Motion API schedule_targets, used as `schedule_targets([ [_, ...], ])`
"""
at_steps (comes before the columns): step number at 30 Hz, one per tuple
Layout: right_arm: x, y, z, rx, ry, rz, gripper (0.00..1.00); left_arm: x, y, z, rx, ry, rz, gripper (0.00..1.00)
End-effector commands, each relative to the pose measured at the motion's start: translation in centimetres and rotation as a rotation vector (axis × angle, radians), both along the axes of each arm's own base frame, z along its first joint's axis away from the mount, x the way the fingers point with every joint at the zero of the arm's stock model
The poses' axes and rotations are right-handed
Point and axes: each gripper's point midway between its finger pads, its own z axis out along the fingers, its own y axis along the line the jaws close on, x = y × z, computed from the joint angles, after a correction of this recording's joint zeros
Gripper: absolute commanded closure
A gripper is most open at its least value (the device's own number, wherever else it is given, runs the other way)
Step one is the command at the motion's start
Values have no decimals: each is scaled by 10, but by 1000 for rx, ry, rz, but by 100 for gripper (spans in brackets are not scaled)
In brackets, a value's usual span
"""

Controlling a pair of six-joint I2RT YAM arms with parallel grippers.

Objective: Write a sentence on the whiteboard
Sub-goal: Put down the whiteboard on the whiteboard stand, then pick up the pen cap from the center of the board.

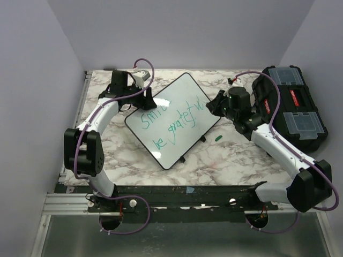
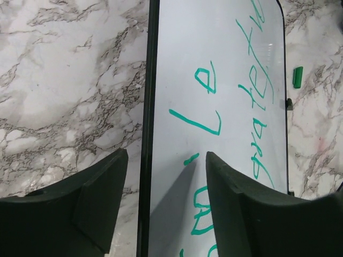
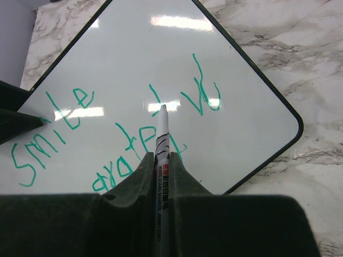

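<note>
The whiteboard [image 1: 179,93] lies turned like a diamond on the marble table. The sentence [image 1: 161,115] runs across it in green strokes, "Smile" over "be grateful". My left gripper [image 2: 166,154] stands open astride the whiteboard's [image 2: 187,43] black left frame, one finger over the marble and the other over the white surface. Neither finger visibly touches the frame. My right gripper [image 3: 162,155] is shut on a white marker [image 3: 162,131]. The marker's tip points at the whiteboard [image 3: 161,48] between "grateful" and its last letters. In the top view the right gripper [image 1: 214,104] sits at the board's right corner.
A green marker cap [image 1: 218,137] lies on the marble just off the board's lower right edge, and the cap [image 2: 297,77] also shows in the left wrist view. A black toolbox [image 1: 292,110] with clear lids stands at the right. Grey walls close in on both sides.
</note>
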Motion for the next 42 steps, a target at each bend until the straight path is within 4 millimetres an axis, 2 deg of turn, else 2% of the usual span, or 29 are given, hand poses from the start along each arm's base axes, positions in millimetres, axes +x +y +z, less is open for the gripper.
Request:
schedule_targets([
  [1, 3, 2, 1, 18, -9, 8, 99, -2, -3, 29, 15, -89, -7, 33],
  [3, 3, 3, 2, 18, -11, 9, 99, -3, -3, 35, 19, -99, -4, 27],
  [8, 4, 3, 3, 18, -14, 14, 100, -8, 1, 50, 22, -136, 17, 19],
  [11, 3, 4, 5, 22, -18, 16, 99, -12, 4, 62, 23, -163, 33, 2],
  [17, 2, 4, 13, 30, -37, 22, 99, -26, 6, 94, -2, -240, 50, 1],
  [19, 2, 3, 16, 32, -45, 18, 99, -38, -1, 113, -61, -296, 10, 2],
  [22, 3, 3, 20, 32, -57, 16, 99, -69, -15, 150, -209, -407, -68, 2],
  [24, 3, 2, 23, 33, -62, 16, 99, -74, -12, 162, -280, -467, -11, 2],
  [26, 2, 2, 26, 34, -70, 14, 99, -64, 3, 160, -327, -444, 133, 2],
  [28, 2, 1, 29, 36, -78, 13, 99, -64, 7, 162, -381, -406, 87, 2],
  [31, 0, 0, 32, 36, -86, 11, 99, -48, 18, 157, -438, -285, 105, 2],
  [34, -1, -1, 34, 36, -91, 10, 99, -52, 29, 169, -527, -311, 77, 1],
  [36, -2, -2, 35, 38, -94, 9, 99, -53, 42, 178, -523, -390, 161, 1],
  [38, -2, -2, 36, 38, -97, 7, 99, -47, 59, 170, -498, -451, 294, 2],
  [40, -2, -3, 37, 41, -105, 5, 99, -32, 79, 148, -551, -416, 464, 2],
  [41, -2, -3, 36, 40, -105, 6, 99, -34, 76, 148, -589, -430, 397, 2],
  [42, -2, -3, 36, 38, -105, 4, 99, -35, 71, 148, -655, -367, 348, 2],
])
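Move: The whiteboard, slanting on its stand, has its middle about 8 cm to the right of the left hand, 6 cm back and some 5 cm below; its upper-left edge is between the half-open left fingers. Past the board's lower-right edge lie two stand clips, one about 20 cm right and 13 cm back, the other 12 cm right and 22 cm back, and a green cap 27 cm right and 13 cm back, all some 14 cm down. From the right hand, the board's middle is roughly 15 cm left, 6 cm back and 10 cm below. Upwards first, the left hand lifts clear of the whiteboard's upper-left edge as its fingers spread fully, then swings back while still climbing to about 15 cm. From there it comes partly forward again and goes left, away from the board, sinking slightly, while the wrist rolls left side down, tips up and turns counter-clockwise. Late on, the right hand, still gripping the marker, rises about 2 cm. ##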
